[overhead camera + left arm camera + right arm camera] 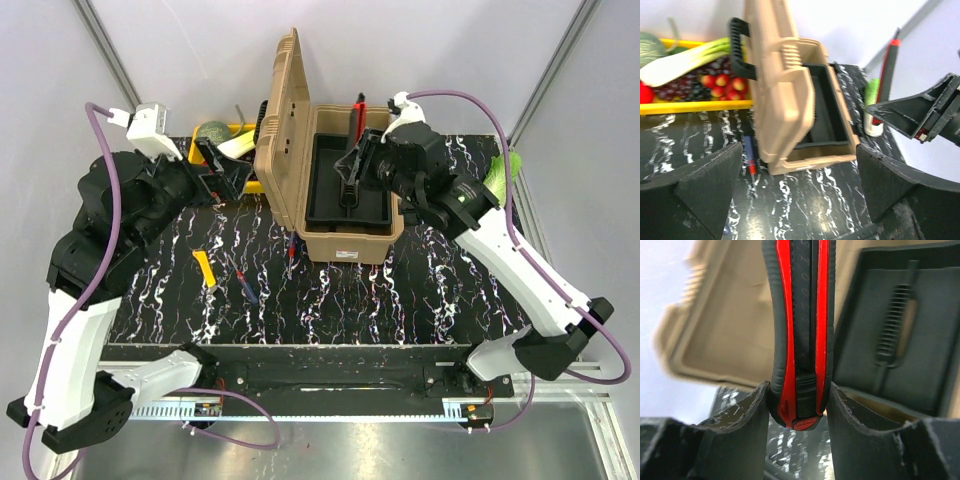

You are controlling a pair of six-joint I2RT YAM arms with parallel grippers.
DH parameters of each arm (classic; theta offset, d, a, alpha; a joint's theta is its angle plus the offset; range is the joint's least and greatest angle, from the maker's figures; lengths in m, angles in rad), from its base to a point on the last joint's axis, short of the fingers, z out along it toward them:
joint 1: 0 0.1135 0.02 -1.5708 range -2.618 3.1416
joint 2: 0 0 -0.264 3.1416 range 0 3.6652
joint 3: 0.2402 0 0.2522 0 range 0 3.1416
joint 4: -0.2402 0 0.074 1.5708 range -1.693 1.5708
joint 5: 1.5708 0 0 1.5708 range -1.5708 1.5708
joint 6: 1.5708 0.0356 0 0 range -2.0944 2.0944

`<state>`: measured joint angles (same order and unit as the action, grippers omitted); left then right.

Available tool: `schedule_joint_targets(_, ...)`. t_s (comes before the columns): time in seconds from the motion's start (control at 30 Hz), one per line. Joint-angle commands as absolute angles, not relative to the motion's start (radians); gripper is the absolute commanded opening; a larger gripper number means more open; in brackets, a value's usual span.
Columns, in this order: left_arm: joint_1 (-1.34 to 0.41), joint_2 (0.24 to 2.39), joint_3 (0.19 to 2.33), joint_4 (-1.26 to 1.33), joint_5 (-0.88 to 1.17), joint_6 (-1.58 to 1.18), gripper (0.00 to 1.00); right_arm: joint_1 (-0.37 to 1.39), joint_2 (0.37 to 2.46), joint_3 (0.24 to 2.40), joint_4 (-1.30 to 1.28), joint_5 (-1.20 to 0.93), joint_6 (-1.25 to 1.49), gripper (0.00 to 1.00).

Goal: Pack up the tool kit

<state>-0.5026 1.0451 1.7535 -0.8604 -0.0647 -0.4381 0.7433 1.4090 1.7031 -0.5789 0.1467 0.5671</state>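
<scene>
The tan toolbox [340, 235] stands open at mid-table, its lid [280, 110] upright on the left and the black inner tray [345, 190] exposed. My right gripper [352, 165] hovers over the tray, shut on a red-and-black utility knife [799, 340] that stands between its fingers [860, 430]. The knife's far end [358, 112] sticks up behind the box. My left gripper [222, 175] is open and holds nothing, left of the lid; its wrist view looks at the box [790, 100] across bare tabletop. A yellow tool [204, 268] and two blue-and-red-handled screwdrivers [291, 250] lie on the table.
A yellow crate [240, 130] of vegetables and fruit sits behind my left gripper, seen also in the left wrist view as the crate [690, 106]. A green object [503, 170] lies at the table's right edge. The marbled black tabletop [400, 290] spreads before the box.
</scene>
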Motion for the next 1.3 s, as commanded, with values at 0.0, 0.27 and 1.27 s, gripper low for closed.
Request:
schedule_joint_targets(0.0,-0.503,1.028,1.753,-0.917,-0.308,-0.405,0.99,0.651,1.466,1.723,-0.684,0.333,0.526,0.24)
schedule_joint_targets(0.27,-0.502,1.037,1.717,-0.949,-0.4,-0.431,0.99,0.535,1.618,1.703,-0.704,0.227,0.451,0.24)
schedule_joint_targets(1.27,-0.408,1.115,1.715,-0.969,-0.244,-0.499,0.99,0.514,1.853,1.847,-0.827,0.146,0.462,0.76)
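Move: My right hand still grips the red-and-black utility knife by its butt end. It's bound for the clear strip of tray floor about 12 cm ahead, 6 cm to my right and 25 cm below. The tray handle lies some 15 cm ahead, 2 cm right and 22 cm down, and the upright lid's middle about 14 cm ahead, 9 cm left and 9 cm lower. From my empty left hand that strip is roughly 19 cm ahead, 24 cm right and 32 cm down. With my right hand I lower the knife about 24 cm into the tray, going some 10 cm forward and 6 cm right on the way to pass down beside the tray handle, while my wrist tips and rolls. Down there I open my fingers, let go, and begin to rise. My open left hand sinks about 7 cm, shifts left and turns counter-clockwise, away from the box. ##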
